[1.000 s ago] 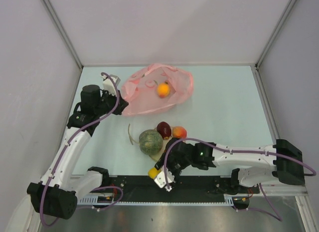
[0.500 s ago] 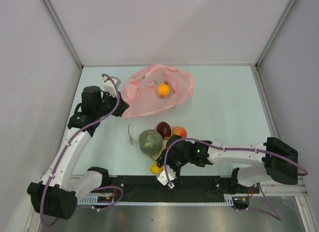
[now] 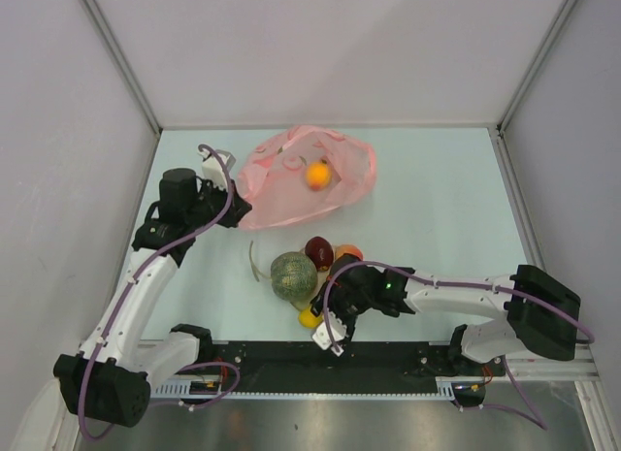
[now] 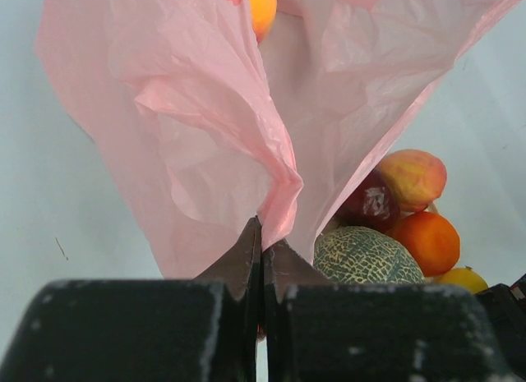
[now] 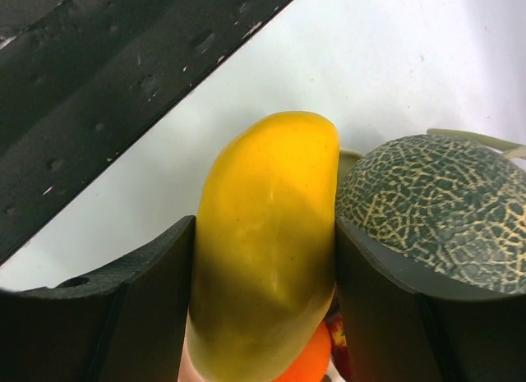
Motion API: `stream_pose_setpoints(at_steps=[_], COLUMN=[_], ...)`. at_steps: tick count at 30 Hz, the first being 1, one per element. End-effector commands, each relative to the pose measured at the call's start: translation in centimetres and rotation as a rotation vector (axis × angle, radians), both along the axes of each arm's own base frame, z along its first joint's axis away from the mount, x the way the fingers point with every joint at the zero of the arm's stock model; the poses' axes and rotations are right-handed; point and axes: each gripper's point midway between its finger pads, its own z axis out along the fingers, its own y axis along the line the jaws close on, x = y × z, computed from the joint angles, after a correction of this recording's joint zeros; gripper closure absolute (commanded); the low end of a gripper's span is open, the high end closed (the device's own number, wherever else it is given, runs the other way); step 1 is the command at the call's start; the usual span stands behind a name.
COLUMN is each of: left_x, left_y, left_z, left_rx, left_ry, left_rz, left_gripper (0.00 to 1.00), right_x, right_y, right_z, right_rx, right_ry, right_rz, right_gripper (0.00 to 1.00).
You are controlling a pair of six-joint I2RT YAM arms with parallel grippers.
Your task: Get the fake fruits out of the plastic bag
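The pink plastic bag [image 3: 306, 175] lies at the back of the table, and my left gripper [image 3: 225, 187] is shut on its left edge. The left wrist view shows the film [image 4: 205, 135] pinched between the closed tips of that gripper [image 4: 263, 234]. One orange-yellow fruit [image 3: 317, 174] is still inside the bag. Outside it, the netted melon [image 3: 293, 274], dark red apple [image 3: 318, 250] and an orange fruit [image 3: 347, 251] are grouped together. My right gripper [image 3: 315, 317] is shut on the yellow oblong fruit [image 5: 267, 234], right beside the melon [image 5: 436, 209].
A cream plate, only its rim [image 3: 254, 260] showing, lies under the grouped fruits. The black base rail [image 3: 388, 359] runs along the near edge close to my right gripper. Grey walls close in the table on the left, back and right.
My right gripper has carried the yellow fruit away from the rail and up against the melon. The left arm and the bag have stayed put.
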Motion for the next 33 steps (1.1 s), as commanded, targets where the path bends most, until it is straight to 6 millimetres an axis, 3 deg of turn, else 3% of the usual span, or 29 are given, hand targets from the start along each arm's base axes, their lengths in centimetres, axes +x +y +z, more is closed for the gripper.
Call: stream_pose_setpoints(at_steps=[1, 6, 7, 10, 15, 22, 33], left_x=[-0.2, -0.3, -0.4, -0.4, -0.5, -0.9, -0.7], left_y=[-0.2, -0.3, -0.3, -0.4, -0.3, -0.4, -0.5], left_z=[0.8, 0.6, 0.5, 0.6, 0.6, 0.5, 0.6], left_rx=[-0.035, -0.043, -0.045, -0.049, -0.053, -0.059, -0.064], left_ry=[-0.026, -0.016, -0.016, -0.018, -0.022, -0.02, -0.018], left_rz=[-0.003, -0.003, -0.005, -0.005, -0.004, -0.009, -0.008], left_gripper=[0.99, 0.99, 0.99, 0.99, 0.99, 0.99, 0.99], right_x=[0.3, 1.1, 1.1, 1.2, 1.6, 1.9, -0.3], right_y=[0.1, 0.1, 0.1, 0.4, 0.4, -0.9, 0.1], right_z=[-0.4, -1.0, -1.1, -0.5, -0.2, -0.8, 1.6], right_rx=[0.019, 0.016, 0.015, 0.036, 0.035, -0.018, 0.043], right_ry=[-0.024, -0.02, -0.018, 0.005, 0.026, 0.023, 0.002], right_rz=[0.013, -0.046, -0.057, -0.096, -0.176, -0.234, -0.223], right_gripper=[1.0, 0.97, 0.86, 0.68, 0.61, 0.18, 0.09])
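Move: The right hand already holds the yellow fruit; its spot on the near rim of the plate lies about 4 cm below and 2 cm ahead of the hand, 1 cm to its right. The melon stands some 8 cm ahead and 4 cm left, the orange 6 cm ahead and 4 cm right, the dark red fruit 12 cm ahead and 1 cm right. From the left hand that spot is roughly 17 cm back, 12 cm right and 19 cm below. Lets go of the yellow fruit on the plate's near rim, beside the melon and orange: the right hand first sinks about 1.5 cm, then eases 1.5 cm forward while turning some 10 degrees clockwise. Only then do the fingers spread nearly fully, and the hand starts to rise and draw back, each by a centimetre or so. ##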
